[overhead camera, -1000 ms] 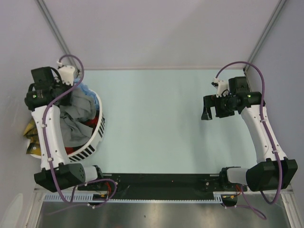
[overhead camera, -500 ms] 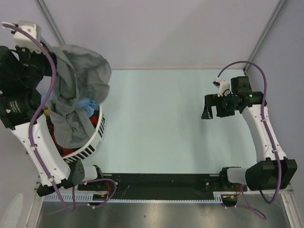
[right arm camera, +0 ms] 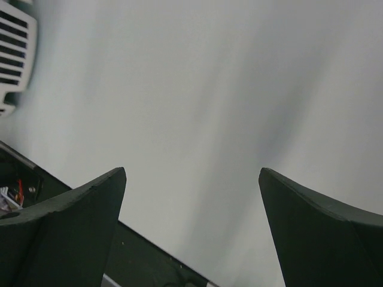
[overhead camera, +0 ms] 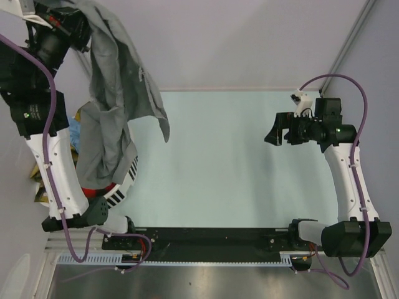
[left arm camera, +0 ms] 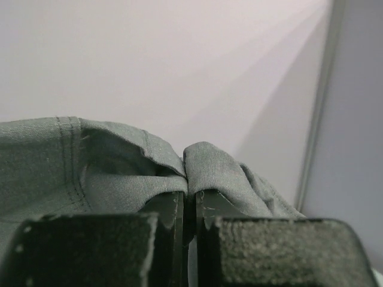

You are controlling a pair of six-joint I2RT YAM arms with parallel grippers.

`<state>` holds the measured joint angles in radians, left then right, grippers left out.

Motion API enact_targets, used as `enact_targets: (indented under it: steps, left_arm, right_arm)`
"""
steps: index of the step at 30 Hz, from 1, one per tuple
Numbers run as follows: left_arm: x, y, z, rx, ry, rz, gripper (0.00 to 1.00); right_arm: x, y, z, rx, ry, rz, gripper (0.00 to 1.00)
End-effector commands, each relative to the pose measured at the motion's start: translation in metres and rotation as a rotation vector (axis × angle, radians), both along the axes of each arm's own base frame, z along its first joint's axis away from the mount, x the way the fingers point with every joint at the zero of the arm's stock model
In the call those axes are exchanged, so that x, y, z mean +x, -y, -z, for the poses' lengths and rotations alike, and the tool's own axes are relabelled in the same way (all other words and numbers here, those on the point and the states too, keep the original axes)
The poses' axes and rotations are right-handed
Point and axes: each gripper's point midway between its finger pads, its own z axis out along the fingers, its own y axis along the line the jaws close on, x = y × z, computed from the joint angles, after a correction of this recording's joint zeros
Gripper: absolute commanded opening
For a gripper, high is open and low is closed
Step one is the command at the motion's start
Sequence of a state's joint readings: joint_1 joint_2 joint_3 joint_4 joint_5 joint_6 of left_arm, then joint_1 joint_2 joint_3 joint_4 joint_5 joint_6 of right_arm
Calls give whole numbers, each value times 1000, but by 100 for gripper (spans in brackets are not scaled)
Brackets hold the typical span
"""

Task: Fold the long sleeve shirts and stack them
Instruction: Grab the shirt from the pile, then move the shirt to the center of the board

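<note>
A plain grey long sleeve shirt (overhead camera: 112,93) hangs in the air at the far left, trailing down into the white basket (overhead camera: 129,176). My left gripper (overhead camera: 73,23) is raised high at the top left, shut on a fold of it. In the left wrist view the fingers (left arm camera: 190,200) pinch the grey cloth (left arm camera: 102,173) between them. A light blue shirt (overhead camera: 73,132) and some red cloth (overhead camera: 100,186) show in the basket behind the hanging shirt. My right gripper (overhead camera: 272,134) hovers open over the right of the table; nothing lies between its fingers (right arm camera: 192,172).
The pale green table (overhead camera: 212,156) lies between the arms. A black rail (overhead camera: 212,240) runs along its near edge. Walls and slanted frame posts (overhead camera: 349,43) close in the back and sides. A corner of the basket (right arm camera: 15,48) shows in the right wrist view.
My left arm has risen from inside the basket to high at the top left, pulling the grey shirt up with it. The right gripper has risen slightly and stays open.
</note>
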<state>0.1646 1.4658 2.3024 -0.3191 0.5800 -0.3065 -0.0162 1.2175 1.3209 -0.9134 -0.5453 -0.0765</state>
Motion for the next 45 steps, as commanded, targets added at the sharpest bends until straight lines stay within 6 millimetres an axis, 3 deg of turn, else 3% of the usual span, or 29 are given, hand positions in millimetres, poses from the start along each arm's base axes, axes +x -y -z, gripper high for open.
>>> enact_targets:
  steps: [1, 5, 6, 7, 9, 10, 13, 14, 21, 25, 31, 38, 39, 41, 42, 43, 44, 45]
  left_arm:
    - [-53, 53, -83, -87, 365, 172, 0]
    - [-50, 71, -109, -142, 498, 176, 0]
    - [-58, 73, -118, -160, 535, 181, 0]
    - [-41, 83, -115, -191, 522, 189, 0]
    - [-44, 91, -122, -207, 583, 190, 0]
    - [-33, 105, -118, -235, 576, 203, 0]
    - [-43, 127, -127, -243, 676, 184, 0]
    - [-33, 137, -123, -225, 699, 161, 0]
    - [-48, 188, -120, -212, 821, 134, 0]
    - [-66, 213, -120, -217, 864, 111, 0]
    - [-85, 215, -126, -234, 931, 41, 0]
    - [-68, 192, -124, -126, 833, -79, 0]
    - [-44, 210, -101, -52, 756, -75, 0]
    - [-29, 192, -82, 28, 658, -115, 0]
    - [0, 208, -39, 120, 556, -97, 0]
    - [21, 201, -12, 180, 478, -108, 0]
    - [32, 199, 9, 214, 431, -96, 0]
    - [37, 196, 47, 269, 367, -58, 0]
  right_arm:
    - [22, -19, -53, 122, 212, -36, 100]
    - [34, -23, -57, 154, 219, -45, 100]
    - [36, -24, -62, 157, 239, -51, 100]
    - [37, -25, -64, 161, 248, -57, 100]
    - [40, -25, -67, 157, 266, -60, 100]
    - [41, -24, -68, 152, 272, -55, 100]
    - [42, -22, -65, 142, 266, -45, 100]
    - [42, -21, -63, 140, 264, -43, 100]
    - [37, -13, -50, 127, 248, -16, 100]
    - [37, -9, -46, 150, 233, 5, 100]
    - [36, -5, -46, 165, 230, 21, 100]
    - [36, -4, -51, 176, 239, 19, 100]
    - [36, -4, -52, 175, 242, 20, 100]
    - [35, -3, -53, 168, 250, 16, 100]
    - [34, -3, -52, 164, 247, 18, 100]
    - [33, -3, -50, 157, 251, 11, 100]
    - [30, -3, -48, 155, 243, 7, 100]
    - [27, -4, -46, 155, 241, -5, 100]
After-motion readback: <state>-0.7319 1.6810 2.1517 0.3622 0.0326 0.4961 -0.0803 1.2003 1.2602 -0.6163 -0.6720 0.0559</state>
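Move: The left hand still pinches the grey shirt high up, its cloth hanging down over the basket. The clear middle of the table it is carried towards lies about 27 cm to this hand's right, 5 cm nearer the base and some 65 cm below. The basket's middle is roughly 19 cm left, 8 cm back and 57 cm down. From the right hand the table's middle is about 26 cm left, 2 cm back and 25 cm lower. Rightward, high above the table, the left hand swings the pinched shirt from the basket towards the table's middle, reaching about 27 cm, then easing a few centimetres back left. It rises some 9 cm and dips about 6 at the end; the fingers tilt up over 40 degrees, then partly drop again. The open, empty right hand first lifts and advances about 4 cm. ##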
